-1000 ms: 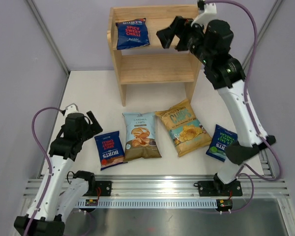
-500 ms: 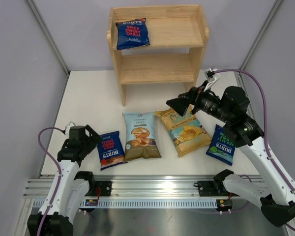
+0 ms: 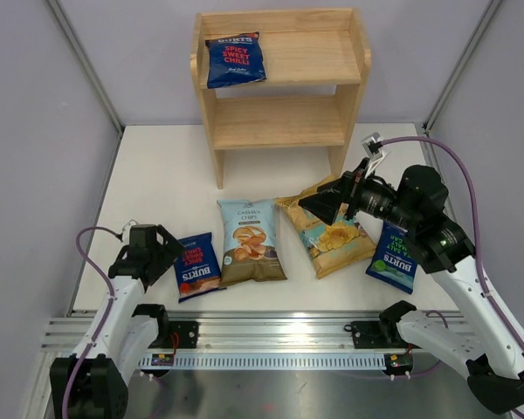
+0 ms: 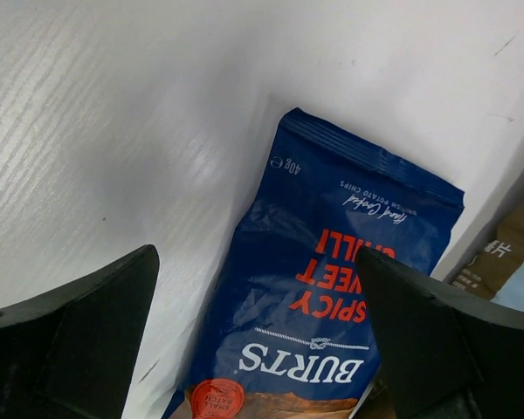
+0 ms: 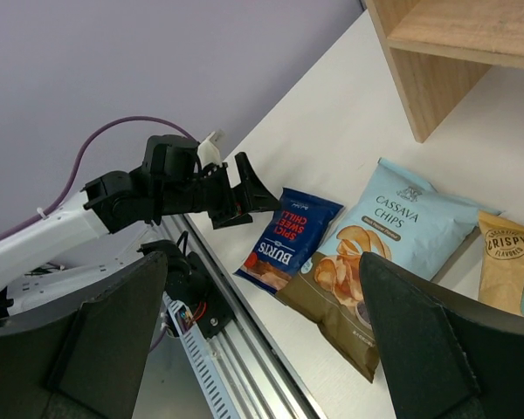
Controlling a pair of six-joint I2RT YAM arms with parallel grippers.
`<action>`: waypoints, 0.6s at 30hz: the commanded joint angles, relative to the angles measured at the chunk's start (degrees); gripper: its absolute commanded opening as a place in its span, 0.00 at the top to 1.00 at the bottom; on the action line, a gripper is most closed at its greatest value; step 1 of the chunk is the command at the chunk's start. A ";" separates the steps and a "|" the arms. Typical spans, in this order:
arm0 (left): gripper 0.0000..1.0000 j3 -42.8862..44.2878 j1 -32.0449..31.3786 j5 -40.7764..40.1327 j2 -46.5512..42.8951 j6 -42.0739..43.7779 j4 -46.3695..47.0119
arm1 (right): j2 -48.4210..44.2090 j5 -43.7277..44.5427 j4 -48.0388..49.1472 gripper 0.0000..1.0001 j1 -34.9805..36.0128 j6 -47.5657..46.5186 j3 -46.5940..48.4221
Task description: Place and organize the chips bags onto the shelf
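Observation:
A red-lettered Burts bag point(image 3: 235, 59) lies on the top tier of the wooden shelf point(image 3: 288, 122). On the table lie a second red-lettered Burts bag point(image 3: 196, 266), the Cassava bag point(image 3: 251, 241), the yellow/teal bag point(image 3: 330, 234) and the green-marked Burts bag point(image 3: 395, 255). My left gripper point(image 3: 164, 249) is open and empty, low at the left edge of the table's Burts bag point(image 4: 332, 297), its fingers point(image 4: 70, 340) wide apart. My right gripper point(image 3: 326, 201) is open and empty, hovering over the yellow/teal bag point(image 5: 511, 262) and facing the Cassava bag point(image 5: 393, 253).
The shelf's side panel point(image 5: 437, 96) stands on the table behind the bags. A metal rail point(image 3: 279, 336) runs along the near edge. Purple walls close the sides. The right wrist view shows the left arm point(image 5: 157, 192) beside the Burts bag point(image 5: 288, 240).
My right arm has come down from the shelf's top tier to above the yellow/teal bag. My left arm has lowered and moved nearer the table's Burts bag.

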 commanded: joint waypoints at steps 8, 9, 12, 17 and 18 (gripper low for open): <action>0.03 -5.12 0.32 8.89 6.78 0.98 14.00 | 1.97 -3.23 2.21 0.01 -0.03 -1.83 -1.79; 0.04 -5.47 0.32 9.33 7.31 1.06 15.66 | 2.40 -3.41 2.48 0.01 -0.03 -1.74 -1.97; 0.08 -6.35 0.32 9.69 9.15 1.24 18.22 | 3.20 -3.94 3.36 0.01 0.05 -1.48 -2.15; 0.38 -6.97 0.23 9.86 10.74 1.50 20.51 | 3.55 -4.82 4.06 0.00 -0.03 -1.30 -1.62; 0.42 -6.71 0.32 9.86 11.53 1.50 20.69 | 3.55 -4.91 4.06 0.00 -0.03 -1.30 -1.62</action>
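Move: Just above the left edge of the spicy sweet chilli bag on the table, the open left hand has that bag's middle about 6 cm to its right, 4 cm back and 3 cm below. The Cassava Chips bag lies some 19 cm to the hand's right and 1 cm ahead, with the gold crisps bag about 38 cm right and 4 cm ahead, both at table level. From the right hand, the chilli bag is about 27 cm left, 4 cm back and 37 cm below. Dipping about 1 cm first, the left hand slides low and forward some 3.5 cm and right 2.5 cm, along the chilli bag's left side towards its far end. It turns about 10 degrees, partly clockwise, and late on its fingers close by over a third, meeting the bag's left edge. The empty right hand sinks about 3 cm, staying open high above the table. ##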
